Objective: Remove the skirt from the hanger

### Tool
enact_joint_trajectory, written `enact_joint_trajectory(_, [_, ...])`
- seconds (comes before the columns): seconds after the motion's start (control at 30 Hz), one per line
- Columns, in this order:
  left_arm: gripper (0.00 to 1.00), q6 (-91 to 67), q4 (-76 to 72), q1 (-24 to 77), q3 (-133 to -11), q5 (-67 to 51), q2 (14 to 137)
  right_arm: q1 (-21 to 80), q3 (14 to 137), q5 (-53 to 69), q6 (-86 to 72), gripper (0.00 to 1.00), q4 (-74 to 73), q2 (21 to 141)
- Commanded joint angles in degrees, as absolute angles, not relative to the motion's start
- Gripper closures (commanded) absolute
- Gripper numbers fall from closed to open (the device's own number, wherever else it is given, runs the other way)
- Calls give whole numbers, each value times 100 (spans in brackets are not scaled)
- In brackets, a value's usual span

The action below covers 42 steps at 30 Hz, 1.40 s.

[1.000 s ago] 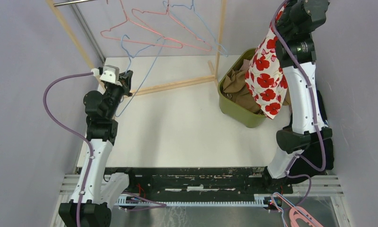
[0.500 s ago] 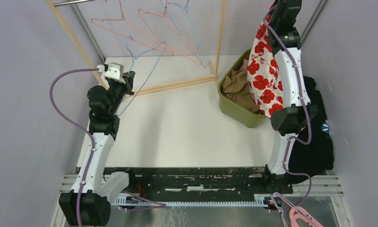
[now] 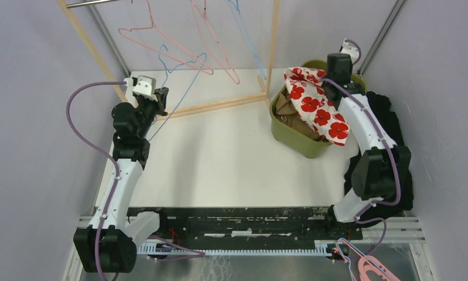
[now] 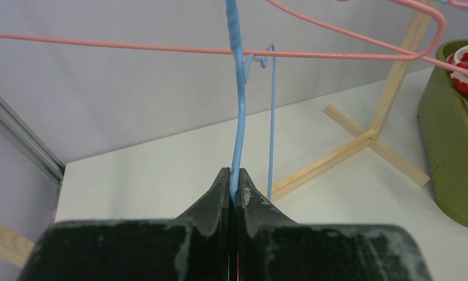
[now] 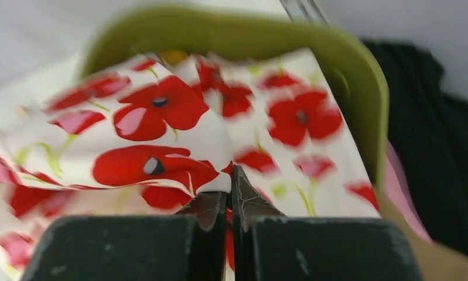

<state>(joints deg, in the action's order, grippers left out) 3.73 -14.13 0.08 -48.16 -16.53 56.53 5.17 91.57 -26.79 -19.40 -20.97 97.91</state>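
Observation:
The skirt [image 3: 313, 108], white with red poppies, lies draped over the green bin [image 3: 287, 137] at the far right. My right gripper [image 3: 332, 77] is above the bin's far end, shut on a fold of the skirt [image 5: 161, 117]; in the right wrist view its tips [image 5: 230, 177] pinch the cloth. The blue wire hanger [image 3: 181, 79] is bare and leans up from the left. My left gripper [image 3: 161, 106] is shut on its lower wire. The left wrist view shows the blue hanger [image 4: 238, 117] rising from between the closed tips of that gripper [image 4: 235, 177].
Pink hangers [image 3: 161, 41] and another blue one hang from the wooden rack [image 3: 219, 105] at the back. A brown garment [image 3: 296, 114] fills the bin. Black cloth [image 3: 389, 126] is heaped right of the bin. More pink hangers [image 3: 372, 269] lie at the near right.
My right arm has swung down from high up, bringing the skirt from hanging in the air onto the bin. The left gripper has shifted slightly with the blue hanger, and the rack's hangers have swung.

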Motion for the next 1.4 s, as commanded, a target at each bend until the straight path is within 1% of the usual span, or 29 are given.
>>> enact_joint_trajectory(0.0, [97, 885, -1813, 53, -5001, -1466, 5935, 542, 7977, -3235, -2534, 99, -2313, 8383])
enact_joint_trajectory(0.13, [97, 991, -2025, 202, -5227, -1248, 6334, 543, 7372, -3286, -2788, 99, -2787, 7903])
enact_joint_trajectory(0.2, [97, 951, -2141, 277, -5267, -1246, 6481, 544, 7214, -3147, -3039, 99, -2981, 7914])
enact_joint_trajectory(0.27, [97, 940, -2189, 352, -5276, -1248, 6554, 539, 7150, -2850, -3373, 99, -3113, 8168])
enact_joint_trajectory(0.37, [97, 889, -2189, 378, -5245, -1251, 6519, 567, 7295, -2404, -3811, 99, -3080, 9005])
enact_joint_trajectory(0.47, [97, 872, -2068, 376, -5314, -1242, 6483, 592, 7735, -2013, -4246, 99, -3154, 10001])
enact_joint_trajectory(0.63, [97, 788, -1901, 369, -5513, -1256, 6546, 760, 8070, -1444, -4644, 99, -2839, 11408])
enact_joint_trajectory(0.7, [97, 848, -1806, 379, -5577, -1211, 6559, 834, 8345, -1273, -4613, 99, -2894, 11775])
enact_joint_trajectory(0.77, [97, 918, -1750, 365, -5614, -1156, 6536, 865, 8570, -1063, -4418, 99, -2973, 11831])
enact_joint_trajectory(0.8, [97, 949, -1723, 366, -5629, -1112, 6512, 882, 8660, -1019, -4267, 92, -3028, 11754])
enact_joint_trajectory(0.87, [97, 962, -1714, 369, -5590, -980, 6433, 908, 8831, -1266, -3876, 57, -3400, 11493])
enact_joint_trajectory(0.9, [97, 966, -1715, 368, -5557, -936, 6404, 908, 8855, -1368, -3702, 46, -3500, 11313])
enact_joint_trajectory(0.97, [97, 975, -1727, 365, -5472, -860, 6332, 912, 8797, -1465, -3351, 28, -3624, 10907])
enact_joint_trajectory(1.03, [97, 936, -1746, 367, -5399, -743, 6267, 914, 8644, -1396, -3020, 3, -3647, 10445])
enact_joint_trajectory(1.07, [97, 926, -1737, 369, -5388, -696, 6247, 922, 8571, -1379, -2896, 0, -3668, 10186])
enact_joint_trajectory(1.1, [97, 903, -1705, 366, -5389, -668, 6222, 941, 8521, -1372, -2753, 0, -3682, 9943])
enact_joint_trajectory(1.27, [97, 585, -1526, 366, -5483, -300, 6129, 1072, 8489, -1365, -1950, 0, -3831, 8905])
enact_joint_trajectory(1.37, [97, 451, -1468, 368, -5506, -124, 6135, 1113, 8619, -1527, -1560, 0, -3818, 8621])
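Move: The right hand already holds the flowered skirt, over the far right part of the green bin; the bin's middle is about 8 cm back, 5 cm left and 19 cm below. The rack's right foot stands some 24 cm left and 9 cm back, the black clothes roughly 20 cm right and 25 cm back, both some 25 cm lower. From the left hand, the bin's middle lies about 57 cm right, level ahead, 28 cm below. Back some 10 cm over the bin, then forward again and about 15 cm down, fingers tipping further downward, the right hand takes the skirt into the bin, opens wide there, and climbs away, back and left. The left hand keeps its pinch on the blue hanger, dipping forward and down about 4 cm and rising again. ##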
